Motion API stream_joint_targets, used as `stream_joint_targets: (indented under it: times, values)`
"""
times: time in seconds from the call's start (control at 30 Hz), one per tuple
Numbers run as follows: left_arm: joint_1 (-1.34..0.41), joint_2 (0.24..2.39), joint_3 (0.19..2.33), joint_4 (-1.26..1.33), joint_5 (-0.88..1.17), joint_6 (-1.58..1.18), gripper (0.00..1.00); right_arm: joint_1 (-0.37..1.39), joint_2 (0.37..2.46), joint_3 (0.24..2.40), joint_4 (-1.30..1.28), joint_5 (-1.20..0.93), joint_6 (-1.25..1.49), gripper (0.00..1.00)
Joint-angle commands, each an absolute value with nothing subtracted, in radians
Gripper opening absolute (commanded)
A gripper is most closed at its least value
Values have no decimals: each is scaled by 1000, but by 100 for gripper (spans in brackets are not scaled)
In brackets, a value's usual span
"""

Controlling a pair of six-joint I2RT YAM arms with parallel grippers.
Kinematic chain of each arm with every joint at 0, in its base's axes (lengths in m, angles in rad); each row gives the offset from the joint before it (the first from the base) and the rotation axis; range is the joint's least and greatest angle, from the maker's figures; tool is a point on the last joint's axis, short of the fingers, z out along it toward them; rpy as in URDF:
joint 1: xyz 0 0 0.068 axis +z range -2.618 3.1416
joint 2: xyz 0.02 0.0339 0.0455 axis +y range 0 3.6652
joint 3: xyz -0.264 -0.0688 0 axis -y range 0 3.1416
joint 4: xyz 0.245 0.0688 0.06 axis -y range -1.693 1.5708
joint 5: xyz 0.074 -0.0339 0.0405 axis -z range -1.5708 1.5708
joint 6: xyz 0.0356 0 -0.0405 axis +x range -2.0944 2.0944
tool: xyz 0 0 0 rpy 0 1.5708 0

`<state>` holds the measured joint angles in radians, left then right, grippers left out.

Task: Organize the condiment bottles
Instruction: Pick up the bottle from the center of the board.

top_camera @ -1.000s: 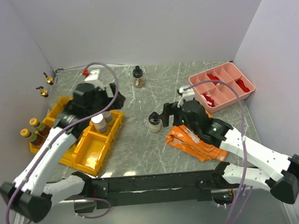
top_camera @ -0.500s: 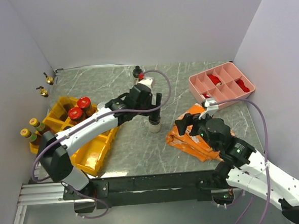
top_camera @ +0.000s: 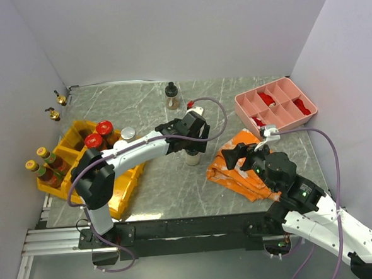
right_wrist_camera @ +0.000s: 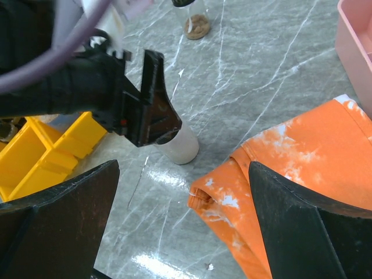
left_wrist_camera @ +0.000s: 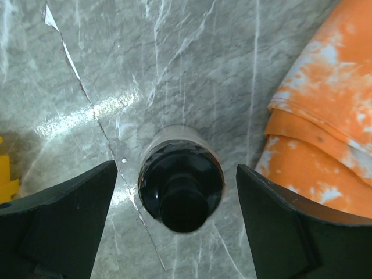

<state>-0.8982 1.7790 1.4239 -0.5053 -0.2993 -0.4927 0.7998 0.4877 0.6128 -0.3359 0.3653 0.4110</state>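
Observation:
A small pale bottle with a black top (left_wrist_camera: 181,189) stands on the marble table beside the orange cloth; it also shows in the top view (top_camera: 192,158) and the right wrist view (right_wrist_camera: 181,145). My left gripper (left_wrist_camera: 176,174) is open, directly above it, one jaw on each side, not touching; it also shows in the top view (top_camera: 193,145). My right gripper (top_camera: 236,156) is open and empty over the cloth's left edge (right_wrist_camera: 183,192). Another black-topped bottle (top_camera: 171,95) stands at the back. Red-capped jars (top_camera: 100,134) and yellow-capped bottles (top_camera: 38,161) sit in the yellow bins.
Yellow bins (top_camera: 116,185) fill the left side. Two brass taps are fixed to the left wall. A crumpled orange cloth (top_camera: 238,174) lies right of centre. A pink divided tray (top_camera: 275,105) with red items sits at the back right.
My left arm swung from over the yellow bins to the centre and now hovers over the black-topped bottle. My right gripper drew back from that bottle toward the orange cloth.

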Motion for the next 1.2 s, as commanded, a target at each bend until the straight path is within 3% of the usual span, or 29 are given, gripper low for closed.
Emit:
stream_joint_targets:
  times: [0.0, 0.23, 0.43, 0.53, 0.57, 0.67, 0.87, 1.17]
  values:
    - [-904, 1801, 1479, -515, -325, -511, 88, 796, 479, 604, -314, 379, 413, 100]
    - [-904, 1821, 1466, -505, -305, -515, 82, 796, 472, 601, -310, 380, 417, 100]
    - [-905, 1810, 1457, -529, -290, -543, 63, 796, 472, 601, -311, 383, 416, 100]
    - [-913, 1789, 1448, -554, -284, -563, 49, 796, 468, 598, -305, 383, 414, 100]
    - [-917, 1783, 1447, -561, -282, -569, 39, 796, 465, 597, -305, 382, 416, 100]
    - [-926, 1756, 1448, -601, -285, -594, 22, 796, 466, 598, -304, 379, 417, 100]
    - [-954, 1694, 1436, -705, -319, -652, 1, 796, 456, 594, -305, 379, 419, 100]
    - [-1017, 1519, 1322, -847, -399, -787, 1, 796, 453, 595, -296, 354, 420, 100]
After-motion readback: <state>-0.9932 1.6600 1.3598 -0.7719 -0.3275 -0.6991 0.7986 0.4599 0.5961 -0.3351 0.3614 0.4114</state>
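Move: The bottle, standing upright with its black cap up, already sits between the left hand's open fingers; its middle is right under the hand, about 5 cm down. The orange cloth lies some 19 cm to the right and 4 cm nearer, the back shaker about 23 cm ahead and 7 cm left, and the yellow tray roughly 35 cm left and level with it. From the right hand the bottle is about 10 cm ahead, 14 cm left and 16 cm below. Downward first, by only 1.5 cm, the left hand settles its wide-open fingers around the dark upper part of the bottle, pauses, and closes them until they pinch it from both sides. Then it draws the bottle back about 7 cm and left some 3 cm, rising about 1 cm and tipping the fingers nearly 10 degrees more steeply down. ##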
